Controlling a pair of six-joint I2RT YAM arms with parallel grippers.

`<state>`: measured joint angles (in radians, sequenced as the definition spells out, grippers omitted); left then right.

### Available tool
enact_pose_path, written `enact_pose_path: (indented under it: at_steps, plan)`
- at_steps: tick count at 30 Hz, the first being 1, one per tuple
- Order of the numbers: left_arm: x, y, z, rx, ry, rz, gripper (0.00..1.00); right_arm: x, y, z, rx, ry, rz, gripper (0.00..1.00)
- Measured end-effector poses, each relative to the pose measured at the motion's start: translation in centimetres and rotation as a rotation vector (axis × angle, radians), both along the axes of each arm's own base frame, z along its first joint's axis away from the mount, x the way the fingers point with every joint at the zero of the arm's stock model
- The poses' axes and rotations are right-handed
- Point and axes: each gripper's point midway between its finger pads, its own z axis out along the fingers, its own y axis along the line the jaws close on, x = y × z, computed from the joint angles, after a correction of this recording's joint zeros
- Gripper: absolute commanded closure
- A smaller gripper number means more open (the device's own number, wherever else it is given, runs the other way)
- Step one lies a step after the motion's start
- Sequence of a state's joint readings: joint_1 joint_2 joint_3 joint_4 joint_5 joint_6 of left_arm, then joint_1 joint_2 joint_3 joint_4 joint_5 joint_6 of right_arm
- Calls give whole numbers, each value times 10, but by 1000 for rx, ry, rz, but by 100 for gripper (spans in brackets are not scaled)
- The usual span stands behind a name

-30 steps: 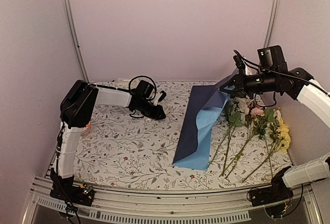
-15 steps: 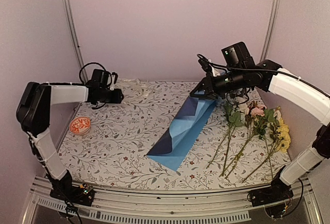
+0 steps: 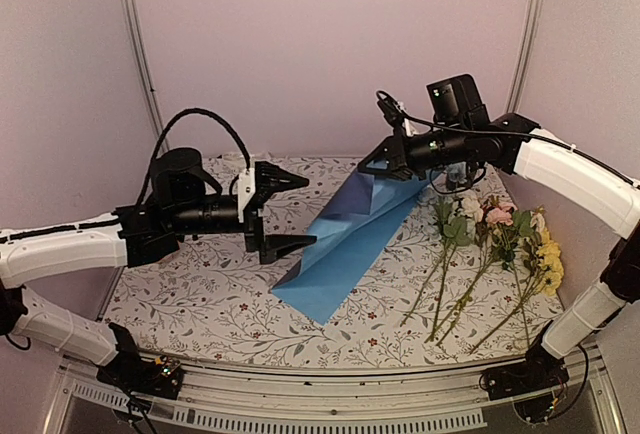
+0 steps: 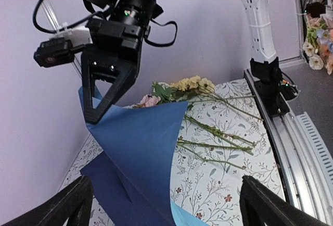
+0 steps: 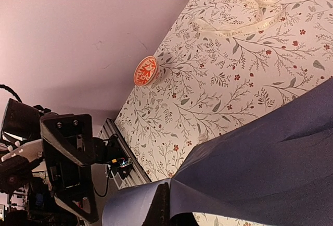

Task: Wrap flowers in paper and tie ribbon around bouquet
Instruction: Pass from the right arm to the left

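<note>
The dark navy paper (image 3: 345, 229), light blue on its underside, slopes from the table up to my right gripper (image 3: 372, 166), which is shut on its raised far corner. In the right wrist view the paper (image 5: 270, 153) folds around that gripper (image 5: 169, 187). My left gripper (image 3: 308, 212) stands open and empty just left of the paper, jaws wide, facing it. The left wrist view shows the paper (image 4: 135, 148) ahead between the left gripper's (image 4: 165, 184) fingers. The flowers (image 3: 500, 249) lie loose on the table at right. The cream ribbon (image 5: 239, 12) lies at the back of the table.
A small orange patterned bowl (image 5: 146, 71) sits near the table's left edge. The floral tablecloth (image 3: 220, 294) covers the table. Walls close in at the back and sides, and a metal rail (image 3: 300, 394) runs along the near edge.
My left arm swung from the back left to the table's middle and its gripper opened wide. The right gripper carried the paper's corner leftward, dragging the sheet toward the centre.
</note>
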<state>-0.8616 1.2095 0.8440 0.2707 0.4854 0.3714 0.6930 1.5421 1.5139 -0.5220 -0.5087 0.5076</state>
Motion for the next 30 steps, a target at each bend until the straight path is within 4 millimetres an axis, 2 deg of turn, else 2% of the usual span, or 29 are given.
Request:
enact_pose_path:
  at_steps: [2, 5, 7, 8, 9, 12, 14, 16, 19, 21, 23, 25, 28, 30]
  plan:
    - [6, -5, -15, 51, -4, 15, 1, 0, 1, 1, 4, -1, 4, 100]
    - [21, -15, -26, 106, 7, 48, 2, -1, 2, 2, 13, -1, 15, 100]
    - [36, -23, -27, 120, 14, 88, 9, -2, 3, 2, 14, -2, 21, 100]
    - [44, -26, -27, 126, 24, 118, 16, -1, 4, 2, 15, -3, 24, 100]
    - [51, -29, -28, 130, 37, 142, 28, -1, 4, 3, 16, -7, 25, 100]
    - [71, -38, -35, 149, 100, 213, 76, 1, 5, 7, 20, -20, 28, 100]
    - [74, -41, -39, 144, 151, 226, 100, 1, 6, 8, 20, -27, 29, 100]
    - [73, -42, -40, 125, 215, 228, 100, 3, 7, 10, 21, -36, 33, 99]
    - [73, -41, -33, 58, 296, 233, 100, 7, 10, 12, 21, -48, 37, 68]
    - [77, -36, -31, -5, 383, 261, 100, 11, 13, 16, 22, -66, 38, 51]
    - [88, -24, -32, -77, 489, 322, 100, 17, 14, 23, 24, -95, 39, 39]
    - [109, 3, -40, -170, 621, 425, 100, 22, 14, 31, 29, -127, 37, 33]
    - [146, 70, -59, -334, 788, 642, 100, 27, 11, 40, 31, -165, 29, 30]
    - [161, 122, -73, -455, 860, 805, 100, 28, 11, 41, 26, -184, 31, 30]
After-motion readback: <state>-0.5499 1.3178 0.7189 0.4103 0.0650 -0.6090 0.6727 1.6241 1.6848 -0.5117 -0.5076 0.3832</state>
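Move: My right hand still pinches the blue paper. The loose paper edge I want lies about 7 cm ahead of my open left hand, 5 cm to its right and 4 cm lower; from my right hand that edge is some 12 cm left, 2 cm back and 4 cm down. The right gripper itself is about 16 cm right of my left hand, 9 cm ahead, level. The flowers lie roughly 34 cm right of my right hand, 8 cm ahead and 29 cm below. I reach my wide-open left hand about 8 cm forward, a little right and down, onto the loose paper edge and shut the fingers on it. Then my right fingers open and let go, that hand drawing up and forward some 5 cm. With its grip kept, my left hand swings left about 16 cm and on forward, sinking slightly as its fingers turn from pointing right towards pointing ahead. ##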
